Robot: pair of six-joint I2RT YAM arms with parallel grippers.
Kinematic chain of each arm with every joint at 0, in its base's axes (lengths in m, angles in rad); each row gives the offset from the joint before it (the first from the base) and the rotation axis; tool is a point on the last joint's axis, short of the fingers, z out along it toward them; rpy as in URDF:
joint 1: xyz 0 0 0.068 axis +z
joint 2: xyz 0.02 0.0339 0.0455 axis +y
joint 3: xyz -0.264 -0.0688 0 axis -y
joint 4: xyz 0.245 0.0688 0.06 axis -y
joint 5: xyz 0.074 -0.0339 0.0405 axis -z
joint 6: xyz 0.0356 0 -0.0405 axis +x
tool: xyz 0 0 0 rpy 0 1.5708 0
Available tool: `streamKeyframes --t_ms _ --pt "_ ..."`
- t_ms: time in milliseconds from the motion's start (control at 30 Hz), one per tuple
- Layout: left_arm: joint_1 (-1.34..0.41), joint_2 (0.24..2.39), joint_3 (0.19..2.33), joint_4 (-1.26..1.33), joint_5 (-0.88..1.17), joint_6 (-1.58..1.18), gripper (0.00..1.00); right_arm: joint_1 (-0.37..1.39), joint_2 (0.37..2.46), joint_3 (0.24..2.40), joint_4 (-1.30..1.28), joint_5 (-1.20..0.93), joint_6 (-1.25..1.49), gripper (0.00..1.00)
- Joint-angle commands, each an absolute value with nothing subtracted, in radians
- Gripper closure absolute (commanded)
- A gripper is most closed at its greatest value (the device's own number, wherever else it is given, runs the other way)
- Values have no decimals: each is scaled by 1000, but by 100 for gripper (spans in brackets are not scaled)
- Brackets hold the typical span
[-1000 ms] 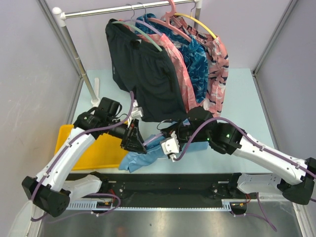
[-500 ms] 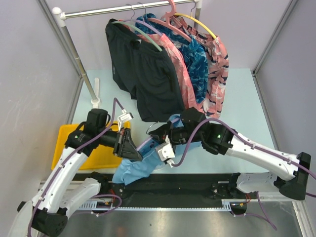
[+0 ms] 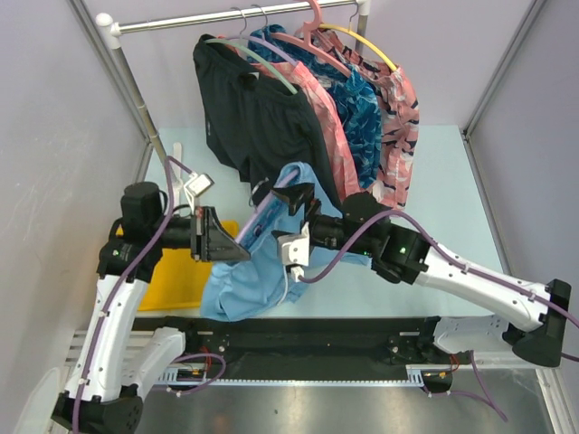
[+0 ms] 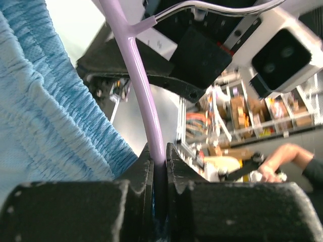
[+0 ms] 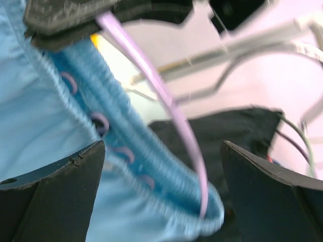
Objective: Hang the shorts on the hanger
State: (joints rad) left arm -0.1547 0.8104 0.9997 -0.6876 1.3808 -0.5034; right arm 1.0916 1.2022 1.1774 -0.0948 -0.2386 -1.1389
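Observation:
The lavender hanger (image 3: pixel 268 213) is held up above the table, slanting from lower left to upper right. My left gripper (image 3: pixel 232 246) is shut on its lower arm; the left wrist view shows the purple bar (image 4: pixel 143 91) pinched between the fingers (image 4: pixel 144 174). The sky-blue shorts (image 3: pixel 246 276) hang from the hanger, with the gathered waistband (image 5: pixel 108 146) along the bar (image 5: pixel 166 98). My right gripper (image 3: pixel 288 210) is open at the hanger's upper end, its fingers (image 5: pixel 60 176) wide apart on either side of the waistband and bar. The silver hook (image 4: pixel 212 6) shows at the top of the left wrist view.
A clothes rail (image 3: pixel 226 18) at the back carries black shorts (image 3: pixel 262 145) on a pale green hanger and patterned shorts (image 3: pixel 362 108) on pink hangers, close behind the raised hanger. A yellow tray (image 3: pixel 176 282) lies at the left near my left arm.
My left gripper has drawn back to the left and risen with the hanger. The shorts have come up off the table and now hang from it. My right gripper has risen with the upper end.

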Motion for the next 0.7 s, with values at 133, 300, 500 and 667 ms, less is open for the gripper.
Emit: streamKeyframes --t_ms 133,300,500,667 --pt "-3 893 1256 -609 1297 -737 100 1039 1094 1193 41 63 -970 0" --pt "61 1012 1439 -560 1119 -903 100 991 1068 1193 60 124 -904 0" --pt "63 1135 1583 -454 851 -1110 100 939 1049 1193 58 176 -847 0" --pt "45 1178 1574 -187 631 -1265 100 899 1029 1193 40 192 -822 0"
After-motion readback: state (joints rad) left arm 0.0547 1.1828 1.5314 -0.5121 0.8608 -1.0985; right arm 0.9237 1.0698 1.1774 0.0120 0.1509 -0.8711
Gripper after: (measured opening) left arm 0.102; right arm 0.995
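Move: The left hand holds the end of the purple hanger with the blue shorts on it; the free left stretch of the rack's rail is about 32 cm ahead of it, 9 cm left and 25 cm up. The hanging black shorts are roughly 28 cm ahead and 7 cm right, about level in height; the yellow bin is 12 cm ahead, 18 cm left and 30 cm below. From the open right hand the same rail stretch lies some 22 cm ahead, 16 cm left, 25 cm up. Forward and upward, gathering speed, the left arm carries the hanger and shorts some 20 cm out and 12 cm up towards the free rail, drifting a little left, turning about 45 degrees counter-clockwise and keeping its pinch. The right hand, already wide open, backs off rightward, forward and up, away from the shorts, turning clockwise. ##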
